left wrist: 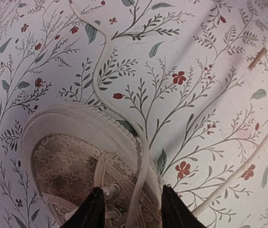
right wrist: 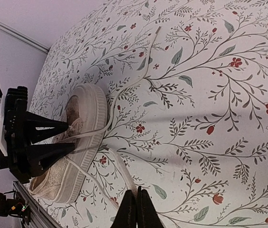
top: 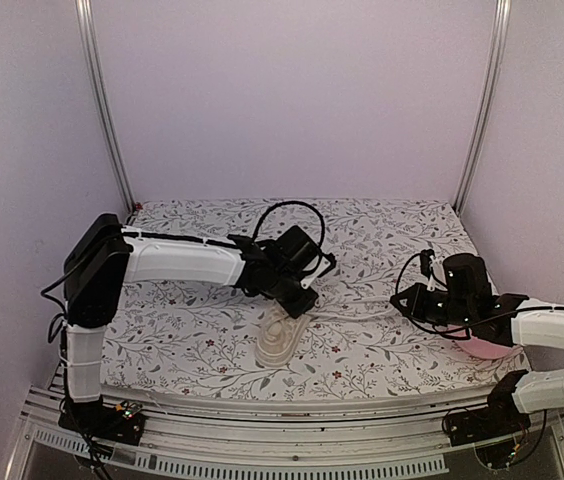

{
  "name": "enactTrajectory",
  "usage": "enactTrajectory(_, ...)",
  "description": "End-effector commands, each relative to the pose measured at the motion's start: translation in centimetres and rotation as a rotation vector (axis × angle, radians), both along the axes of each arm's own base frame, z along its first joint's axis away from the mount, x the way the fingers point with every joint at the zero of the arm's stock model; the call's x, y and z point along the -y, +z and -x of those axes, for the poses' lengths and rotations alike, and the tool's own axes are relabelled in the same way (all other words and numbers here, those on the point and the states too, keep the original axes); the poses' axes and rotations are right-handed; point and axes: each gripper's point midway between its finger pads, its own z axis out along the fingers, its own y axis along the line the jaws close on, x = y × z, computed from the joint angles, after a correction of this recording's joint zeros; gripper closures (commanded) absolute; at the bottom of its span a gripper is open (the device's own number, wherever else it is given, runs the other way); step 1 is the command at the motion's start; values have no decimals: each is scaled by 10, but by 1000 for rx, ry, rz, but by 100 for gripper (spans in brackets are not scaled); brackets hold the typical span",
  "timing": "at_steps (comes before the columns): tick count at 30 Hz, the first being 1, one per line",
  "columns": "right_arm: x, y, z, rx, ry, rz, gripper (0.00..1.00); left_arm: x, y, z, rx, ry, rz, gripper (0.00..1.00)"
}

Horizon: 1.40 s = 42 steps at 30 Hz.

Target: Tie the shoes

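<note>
The cream shoe (top: 280, 340) lies on the flowered cloth, toe toward the near edge. My left gripper (top: 300, 298) is down on its lace area. In the left wrist view the left gripper (left wrist: 134, 209) has its jaws partly closed across the shoe (left wrist: 77, 137)'s side rim, one finger (left wrist: 93, 211) on an eyelet, the other at the sole's edge, a lace (left wrist: 142, 185) running between them. My right gripper (right wrist: 136, 204), further right on the cloth, is shut on the other lace (right wrist: 119, 166), which stretches back to the shoe (right wrist: 91, 109).
A pink plate (top: 487, 348) lies under my right arm near the front right corner. A loose lace (left wrist: 100, 52) snakes over the cloth beyond the shoe, its tip (left wrist: 257, 57) lying toward the far edge. White walls close in the cloth on three sides.
</note>
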Motion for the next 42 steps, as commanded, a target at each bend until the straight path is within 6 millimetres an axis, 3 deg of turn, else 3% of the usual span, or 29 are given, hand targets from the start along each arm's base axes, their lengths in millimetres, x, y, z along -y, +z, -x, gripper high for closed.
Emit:
enactTrajectory(1,-1,0,1,7,6,-7,98,-6,-12,11,-10,-28,-70,58)
enactTrajectory(3,-1,0,1,8,4,-7,98,-9,-14,11,-4,-30,-80,62)
enactTrajectory(10,-4,7,-1,24,10,-18,98,-24,-22,8,21,17,-127,100)
enactTrajectory(12,-5,9,-2,31,16,-18,98,-26,-14,5,44,47,-104,100)
enactTrajectory(15,-9,13,-5,44,32,-20,98,-24,11,2,84,93,0,100)
enactTrajectory(16,-12,14,-5,46,45,-26,98,-22,36,2,107,105,74,100)
enactTrajectory(21,-34,22,-5,75,145,-61,98,-20,96,15,97,134,365,100)
enactTrajectory(28,-64,14,-9,63,212,-52,98,-25,95,51,-81,104,563,100)
enactTrajectory(33,-81,40,-12,121,226,-140,98,-34,84,72,-191,130,627,100)
enactTrajectory(37,-92,61,-15,157,263,-168,98,-54,65,76,-218,164,640,100)
enactTrajectory(42,-103,75,-18,189,299,-176,98,-69,55,66,-229,166,637,100)
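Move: My left fingers, half open, already straddle the free lace beside the front right of the shoe: it lies about 1 cm left of my hand point and 1 cm lower, level fore-and-aft. The shoe's middle is some 5 cm left, 2 cm back and 4 cm down. From my right hand, which keeps its lace pinched, the shoe's middle is about 25 cm left, 2 cm ahead and 8 cm lower. I ease my left hand down about 1 cm and slightly left, pinch the lace shut, then lift and draw it back and left over the shoe, sinking partway again near the end, while the fingers swing some 30 degrees out to my right. Midway through, my right hand, still gripping its lace, heads left towards the shoe about 9 cm, turning a little counter-clockwise and then rising. ##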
